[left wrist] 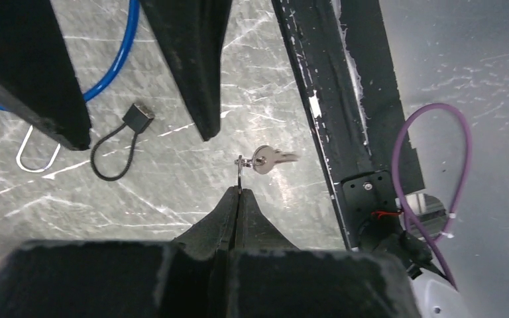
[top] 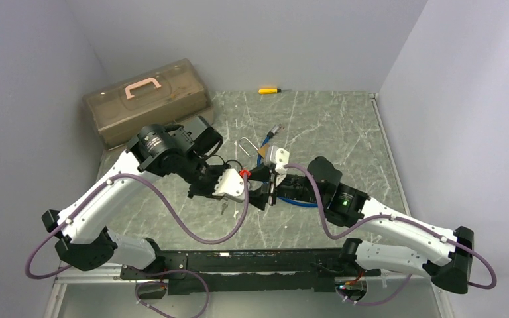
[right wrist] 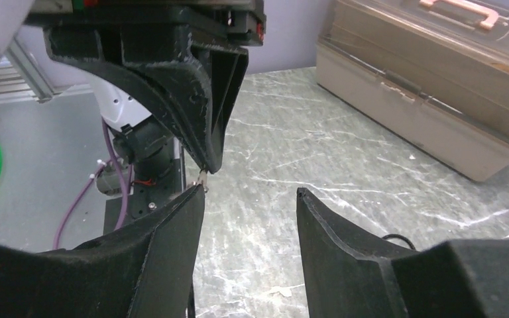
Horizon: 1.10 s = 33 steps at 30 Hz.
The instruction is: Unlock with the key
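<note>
A small silver key (left wrist: 266, 159) hangs on a thin ring just beyond my left gripper (left wrist: 239, 190), which is shut and pinches that ring at its very tips. In the right wrist view the same ring (right wrist: 203, 177) dangles from the left fingers (right wrist: 199, 106), right beside my right gripper's left fingertip. My right gripper (right wrist: 250, 193) is open, facing the left one, with nothing between its fingers. From above, both grippers (top: 257, 197) (top: 273, 189) meet nose to nose over the middle of the table. A silver U-shaped shackle (left wrist: 36, 158) lies on the table; its lock body is hidden.
A black cable loop with a square head (left wrist: 116, 149) and a blue cable (left wrist: 116, 63) lie under the right gripper. A tan toolbox with a pink handle (top: 149, 99) stands at the back left, a yellow screwdriver (top: 268, 90) by the back wall. A black rail (top: 252, 262) runs along the near edge.
</note>
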Available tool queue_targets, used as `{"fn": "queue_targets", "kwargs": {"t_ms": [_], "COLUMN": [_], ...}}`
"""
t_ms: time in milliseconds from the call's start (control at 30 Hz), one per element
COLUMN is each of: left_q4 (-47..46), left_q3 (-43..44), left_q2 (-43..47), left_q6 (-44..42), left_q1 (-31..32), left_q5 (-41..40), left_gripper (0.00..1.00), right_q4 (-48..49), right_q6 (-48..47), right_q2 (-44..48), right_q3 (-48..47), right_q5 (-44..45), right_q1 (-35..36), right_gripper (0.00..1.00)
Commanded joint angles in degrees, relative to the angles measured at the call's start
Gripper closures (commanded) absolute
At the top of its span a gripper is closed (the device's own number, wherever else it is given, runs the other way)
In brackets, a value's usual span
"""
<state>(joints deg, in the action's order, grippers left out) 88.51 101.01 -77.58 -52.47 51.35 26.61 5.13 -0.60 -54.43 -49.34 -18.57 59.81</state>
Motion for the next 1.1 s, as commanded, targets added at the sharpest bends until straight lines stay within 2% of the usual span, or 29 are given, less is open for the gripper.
{"fn": "queue_targets", "kwargs": {"t_ms": [0,133,367,933,1067], "left_q4": [1.9,1.8,1.7,1.7,1.7], "left_q3": [1.8,1.8,1.1,3.5,4.1], "left_q2": [-0.6,-0.8,-1.2,-2.6,-2.4], "left_q6": [5.8,6.9,8.0,9.0,9.1], "left_q1": [0.5,0.5,0.4,0.5,0.4], "left_q5": [2.5,3.4,3.2,0.6,0.7], "left_gripper": [1.00,1.00,1.00,1.00,1.00], "right_q4": [8.9,11.4,15.4,13.1,11.9], "right_q6": [0.5,3.2,5.0,6.6,5.7], "right_q2": [0.2,-1.6,-4.3,-6.8,-6.5], "right_q3": [2.6,3.4,3.8,2.9,3.1], "right_q5": [-4.0,-7.9,-12.3,-15.7,-14.5], "right_q1": [0.2,0.2,0.2,0.2,0.2], "right_gripper": [0.45,0.49,0.68,0.70,0.76]}}
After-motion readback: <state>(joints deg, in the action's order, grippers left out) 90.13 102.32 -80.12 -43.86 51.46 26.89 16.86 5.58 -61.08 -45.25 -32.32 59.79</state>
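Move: The small keys hang just below the left hand's shut fingertips, about 3 cm under that hand's point and 1 cm to its right, some 1 cm back. From the empty, open right hand, whose fingers point left, those keys lie roughly 3 cm farther left, 4 cm back and 2 cm lower. On the table about 32 cm below the right hand, the black cable loop sits some 22 cm ahead and 1 cm left, and the padlock some 30 cm ahead and 8 cm right. The right hand eases back and to its left, about 3 cm each way, sinking some 2.5 cm and swinging around 15 degrees counter-clockwise, while its fingers draw in to about half their gap so that the tips come to either side of the hanging keys without shutting on them. The left hand keeps the key ring pinched in its shut fingers and stays nearly in place, settling less than a centimetre back and turning roughly 10 degrees. ##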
